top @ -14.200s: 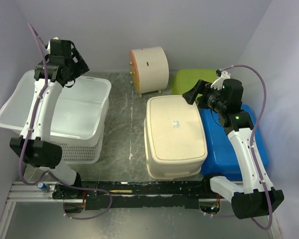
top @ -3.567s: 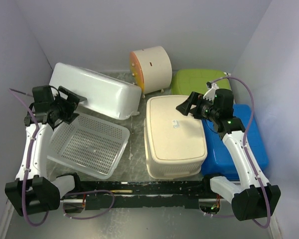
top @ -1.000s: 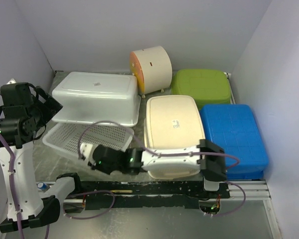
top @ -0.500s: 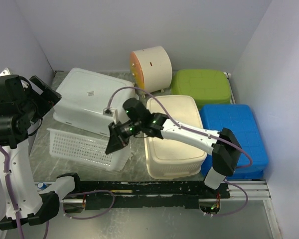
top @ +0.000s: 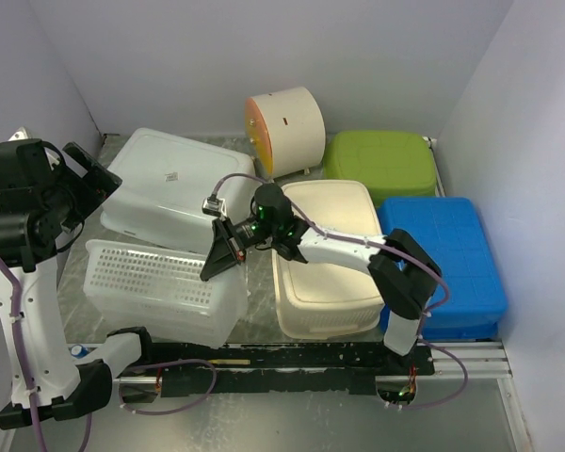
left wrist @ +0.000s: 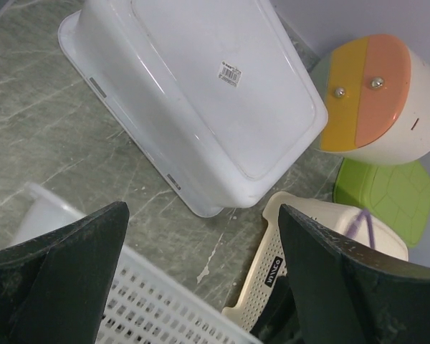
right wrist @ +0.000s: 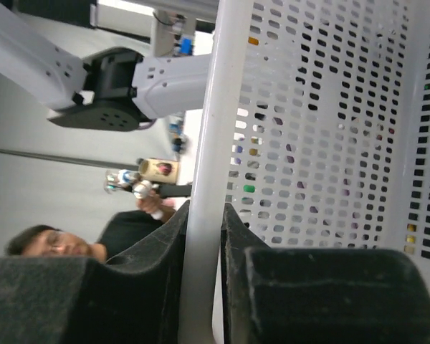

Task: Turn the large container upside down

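A large smooth white container point(top: 179, 188) lies bottom up at the back left, its labelled base facing up point(left wrist: 215, 93). In front of it a white perforated basket point(top: 160, 287) is tipped, its right side lifted off the table. My right gripper point(top: 217, 264) is shut on the basket's rim point(right wrist: 215, 143), which runs between the fingers point(right wrist: 206, 236). My left gripper point(top: 89, 188) hangs open high over the left side, holding nothing. Below its wide-spread fingers point(left wrist: 201, 211) I see the upturned container and a corner of the basket point(left wrist: 165, 315).
A cream perforated bin point(top: 330, 245) sits bottom up in the middle, under my right arm. A blue bin point(top: 443, 254) and a green bin point(top: 381, 165) lie bottom up at the right. An orange-faced cream cylinder point(top: 284, 127) stands at the back wall. Walls close both sides.
My right arm swung over from the right to the basket's right rim and has lifted it, tipping the basket. The white container was turned from open side up to bottom up. The left gripper stayed open up high.
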Controlling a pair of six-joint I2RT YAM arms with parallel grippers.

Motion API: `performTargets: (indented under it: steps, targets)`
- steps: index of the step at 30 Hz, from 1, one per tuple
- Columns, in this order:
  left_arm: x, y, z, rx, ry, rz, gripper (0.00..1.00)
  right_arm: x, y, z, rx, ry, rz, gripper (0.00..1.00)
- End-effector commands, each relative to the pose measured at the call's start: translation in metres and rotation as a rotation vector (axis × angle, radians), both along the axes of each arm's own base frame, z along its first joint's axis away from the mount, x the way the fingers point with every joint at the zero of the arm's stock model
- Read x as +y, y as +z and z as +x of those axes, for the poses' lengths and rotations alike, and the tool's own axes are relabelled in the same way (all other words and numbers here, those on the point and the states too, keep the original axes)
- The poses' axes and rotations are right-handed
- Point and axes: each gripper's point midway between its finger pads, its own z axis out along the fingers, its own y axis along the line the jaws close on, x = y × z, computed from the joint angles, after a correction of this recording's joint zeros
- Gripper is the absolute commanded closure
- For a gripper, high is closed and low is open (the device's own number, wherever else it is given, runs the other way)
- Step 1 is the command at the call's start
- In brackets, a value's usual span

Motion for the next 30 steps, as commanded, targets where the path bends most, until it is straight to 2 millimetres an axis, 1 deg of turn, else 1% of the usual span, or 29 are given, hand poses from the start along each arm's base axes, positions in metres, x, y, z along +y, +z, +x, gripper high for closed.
performTargets:
  steps: [1,5,8,9,10,11,14,17,18,20,22,25,28,30]
  targets:
    - [-0.007,0.011,0.005,-0.053,-0.034,-0.015,0.04,-0.006,0.015,0.017,0.143,0.028,0.071,1.00]
    - [-0.008,0.011,0.005,-0.053,-0.041,-0.015,0.04,-0.001,-0.005,0.033,0.267,-0.008,0.051,1.00]
    - [-0.008,0.011,0.005,-0.051,-0.042,-0.013,0.04,0.004,-0.022,0.042,0.305,-0.042,0.015,1.00]
    - [-0.007,0.010,0.004,-0.049,-0.041,-0.011,0.04,0.007,-0.032,0.046,0.319,-0.062,-0.026,1.00]
    - [-0.007,0.010,0.003,-0.048,-0.041,-0.009,0.04,0.009,-0.039,0.050,0.300,-0.083,-0.040,1.00]
    - [-0.007,0.010,0.003,-0.047,-0.042,-0.008,0.04,0.012,-0.053,0.055,0.283,-0.111,-0.087,1.00]
    - [-0.006,0.009,0.002,-0.044,-0.039,-0.002,0.03,0.016,-0.077,0.069,0.196,-0.182,-0.198,1.00]
    - [-0.006,0.004,0.002,-0.034,-0.041,-0.002,0.03,0.017,-0.083,0.081,0.135,-0.231,-0.255,0.98]
    - [-0.007,0.002,0.002,-0.030,-0.043,-0.002,0.03,0.017,-0.085,0.082,0.133,-0.240,-0.262,0.96]
    - [-0.007,-0.001,0.001,-0.023,-0.048,-0.004,0.03,0.017,-0.089,0.086,0.129,-0.258,-0.276,0.87]
    - [-0.008,-0.004,0.001,-0.018,-0.050,-0.005,0.03,0.017,-0.096,0.089,0.116,-0.280,-0.308,0.75]
    - [-0.008,-0.005,0.000,-0.014,-0.053,0.000,0.03,0.017,-0.102,0.096,0.067,-0.316,-0.346,0.62]
    - [-0.008,-0.004,0.000,-0.015,-0.057,0.004,0.03,0.016,-0.107,0.103,0.005,-0.349,-0.380,0.52]
    - [-0.008,-0.006,0.000,-0.013,-0.060,0.005,0.03,0.015,-0.106,0.107,-0.027,-0.368,-0.390,0.46]
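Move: My right hand still pinches the perforated large container by its rim; its middle is about 15 cm left of that hand, 4 cm back and 8 cm lower. The upturned white tub, which I'm heading for, lies some 30 cm ahead and 14 cm left; the cream container is about 25 cm right and 8 cm ahead. Both are nearly 20 cm below. From my left hand, the large container is about 16 cm back, 9 cm right and 20 cm down. With my right hand I carry the large container's rim about 10 cm forward towards the white tub, lowering it some 8 cm, mostly in the later part. The wrist turns about 20 degrees clockwise and rolls with it, and near the end my fingers open to about half, loosening their pinch on the rim. ##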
